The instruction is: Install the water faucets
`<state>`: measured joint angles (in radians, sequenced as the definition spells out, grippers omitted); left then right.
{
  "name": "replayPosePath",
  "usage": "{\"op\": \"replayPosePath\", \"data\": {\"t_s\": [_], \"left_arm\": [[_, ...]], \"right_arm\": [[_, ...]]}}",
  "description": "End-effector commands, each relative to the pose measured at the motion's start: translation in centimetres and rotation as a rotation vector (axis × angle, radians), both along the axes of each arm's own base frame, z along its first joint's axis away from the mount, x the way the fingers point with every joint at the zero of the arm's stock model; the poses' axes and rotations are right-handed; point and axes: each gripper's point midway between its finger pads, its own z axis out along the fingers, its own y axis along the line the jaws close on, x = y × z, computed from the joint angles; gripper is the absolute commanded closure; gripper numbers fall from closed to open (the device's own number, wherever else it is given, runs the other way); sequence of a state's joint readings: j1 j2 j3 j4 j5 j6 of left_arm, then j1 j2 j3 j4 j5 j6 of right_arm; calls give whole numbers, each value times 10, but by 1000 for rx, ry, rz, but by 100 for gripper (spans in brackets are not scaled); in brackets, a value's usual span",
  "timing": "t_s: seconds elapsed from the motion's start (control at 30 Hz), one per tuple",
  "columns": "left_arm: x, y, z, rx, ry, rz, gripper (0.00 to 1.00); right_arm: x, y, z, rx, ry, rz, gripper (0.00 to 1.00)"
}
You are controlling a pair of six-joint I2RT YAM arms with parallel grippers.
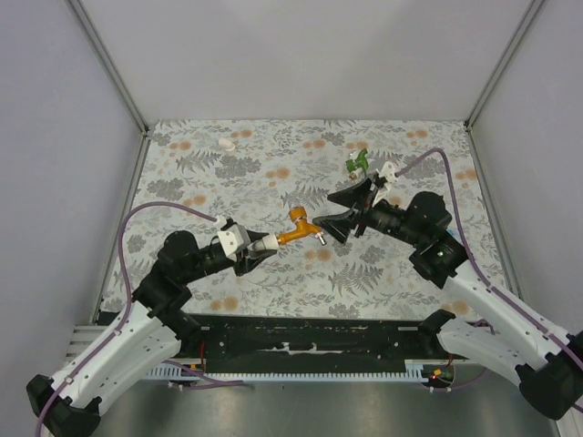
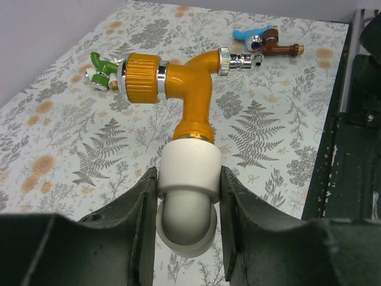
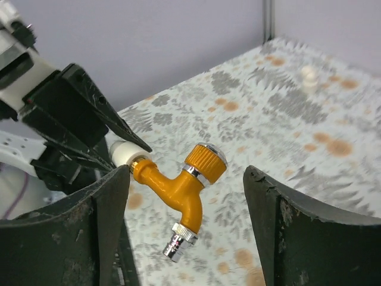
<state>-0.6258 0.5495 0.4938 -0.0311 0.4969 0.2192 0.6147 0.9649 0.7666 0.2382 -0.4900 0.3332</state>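
Note:
The orange water faucet (image 1: 299,228) hangs above the table's middle, its threaded end seated in a white elbow fitting (image 2: 187,179). My left gripper (image 2: 187,205) is shut on that fitting, one finger on each side. In the right wrist view the orange faucet (image 3: 181,190) points its chrome spout down, between the wide-apart fingers of my right gripper (image 3: 187,229), which is open and touches nothing. From above, the right gripper (image 1: 351,211) sits just right of the spout. A green faucet (image 1: 357,162) lies behind it. Blue (image 2: 247,37) and dark red (image 2: 277,44) faucets lie together on the floral mat.
A small white fitting (image 1: 226,143) rests at the back left of the mat, also seen as the white fitting (image 3: 308,76) in the right wrist view. Grey walls close three sides. A black rail (image 1: 310,332) runs along the near edge.

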Motion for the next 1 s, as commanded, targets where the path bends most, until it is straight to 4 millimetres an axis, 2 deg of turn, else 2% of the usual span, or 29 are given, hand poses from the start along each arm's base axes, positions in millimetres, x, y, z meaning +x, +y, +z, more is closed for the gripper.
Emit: {"op": "replayPosePath", "data": {"t_s": [0.0,0.17,0.33,0.57,0.73,0.97], "left_arm": [[-3,-5,46,-133,59,1,98],[-11,-13,53,-189,183,-33,98],[-14,-19,57,-215,278,-56,98],[-19,-27,58,-232,347,-117,98],[-27,-31,72,-285,369,-184,98],[-22,-32,72,-287,412,-179,98]], "right_arm": [[-7,-16,-5,-184,-364,20,16],[-34,-10,-15,-195,-612,175,16],[-53,-8,-13,-195,-676,280,15],[-58,-10,-15,-222,-694,308,14],[-62,-5,-15,-200,-701,355,15],[-68,-6,-11,-196,-727,375,16]]}}
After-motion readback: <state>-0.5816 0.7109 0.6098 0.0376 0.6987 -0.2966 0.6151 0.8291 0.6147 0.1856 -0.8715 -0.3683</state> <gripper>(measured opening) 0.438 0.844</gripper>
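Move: About 4 cm back, 4 cm to the left and 5 cm below the right hand lies the middle of the orange faucet; its white cap, in the left fingers, is some 10 cm left, 6 cm back and 6 cm below. On the table the green faucet stands roughly 15 cm ahead of the right hand, 9 cm right and 20 cm down. From the left hand the orange faucet's middle is 6 cm right, 2 cm ahead and about level. Swinging back about 6 cm, after a brief rise to the right, the right hand sinks some 4 cm and brings its already open fingers up to the faucet's spout end, rolling its forward side up some 35 degrees and turning counter-clockwise to point left. The left hand keeps its pinch on the white cap, lifts it about 3 cm and moves it as far right, rolling it forward side down roughly 25 degrees. ##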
